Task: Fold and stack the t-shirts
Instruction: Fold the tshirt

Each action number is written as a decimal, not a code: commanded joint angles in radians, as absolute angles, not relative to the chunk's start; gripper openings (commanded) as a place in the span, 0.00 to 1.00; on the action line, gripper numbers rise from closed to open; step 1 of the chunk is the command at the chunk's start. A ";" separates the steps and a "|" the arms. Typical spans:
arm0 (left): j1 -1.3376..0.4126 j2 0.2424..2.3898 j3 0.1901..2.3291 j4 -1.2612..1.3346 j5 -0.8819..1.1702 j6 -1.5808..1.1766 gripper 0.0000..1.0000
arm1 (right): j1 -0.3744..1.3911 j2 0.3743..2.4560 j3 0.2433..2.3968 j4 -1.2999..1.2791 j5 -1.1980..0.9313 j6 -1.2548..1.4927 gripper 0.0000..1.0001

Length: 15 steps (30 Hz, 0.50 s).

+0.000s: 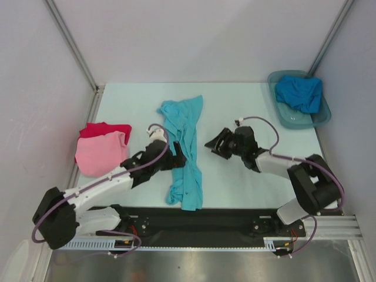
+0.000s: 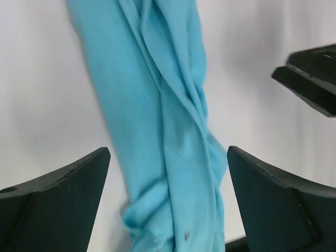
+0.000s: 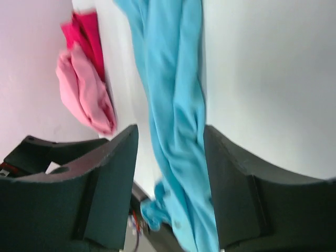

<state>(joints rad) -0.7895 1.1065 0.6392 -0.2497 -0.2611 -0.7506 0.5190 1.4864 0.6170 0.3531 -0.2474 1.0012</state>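
A turquoise t-shirt (image 1: 185,147) lies bunched in a long strip down the middle of the table. My left gripper (image 1: 176,160) stands wide open at the strip's left edge. In the left wrist view the turquoise t-shirt (image 2: 157,131) runs between the spread fingers of the left gripper (image 2: 168,152), unpinched. My right gripper (image 1: 212,144) is open just right of the strip; its wrist view shows the t-shirt (image 3: 173,105) beyond the right gripper (image 3: 170,131). A pink t-shirt (image 1: 100,154) lies on a red t-shirt (image 1: 106,129) at the left. A deeper blue t-shirt (image 1: 299,93) sits crumpled in the tub.
The teal translucent tub (image 1: 294,120) stands at the back right corner. White walls with metal posts close in the table on three sides. The arms' black base rail (image 1: 194,220) runs along the near edge.
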 commanded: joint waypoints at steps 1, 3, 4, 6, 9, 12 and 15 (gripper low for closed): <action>-0.637 1.216 0.773 -0.130 -0.122 -0.647 1.00 | 0.456 1.619 0.793 0.341 -0.340 0.928 0.57; -0.554 1.337 0.842 -0.117 -0.071 -0.620 1.00 | 0.407 1.737 0.905 0.371 -0.397 0.937 0.56; -0.526 1.383 0.909 -0.111 -0.014 -0.612 1.00 | 0.391 1.776 0.937 0.385 -0.417 0.948 0.56; -0.439 1.509 0.975 -0.104 0.049 -0.604 1.00 | 0.350 1.868 1.035 0.425 -0.471 0.960 0.56; -0.333 1.639 1.096 -0.092 0.161 -0.610 1.00 | 0.318 1.943 1.180 0.394 -0.502 0.936 0.55; -0.273 1.796 1.210 -0.115 0.202 -0.603 0.98 | 0.276 2.037 1.265 0.371 -0.534 0.925 0.54; -0.206 1.902 1.304 -0.138 0.215 -0.584 0.98 | 0.236 2.115 1.342 0.406 -0.571 0.934 0.54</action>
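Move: The blue t-shirt lies in a long strip. From the left gripper, its far left corner is about 30 cm ahead, 9 cm left and 9 cm below; its near end is some 15 cm back and 2 cm right, and the pink shirt 6 cm ahead and 32 cm left. From the right gripper, its far right corner is about 31 cm ahead, 7 cm left and 8 cm below, with the bin about 30 cm ahead and 39 cm right. Carry both open, empty grippers fast and forward above the table towards the far end of the blue t-shirt, the left about 22 cm, easing left late and just starting to sink, the right about 19 cm at nearly even height. Turn the left wrist slightly counter-clockwise; keep the left fingers wide and the right ones about half open. ##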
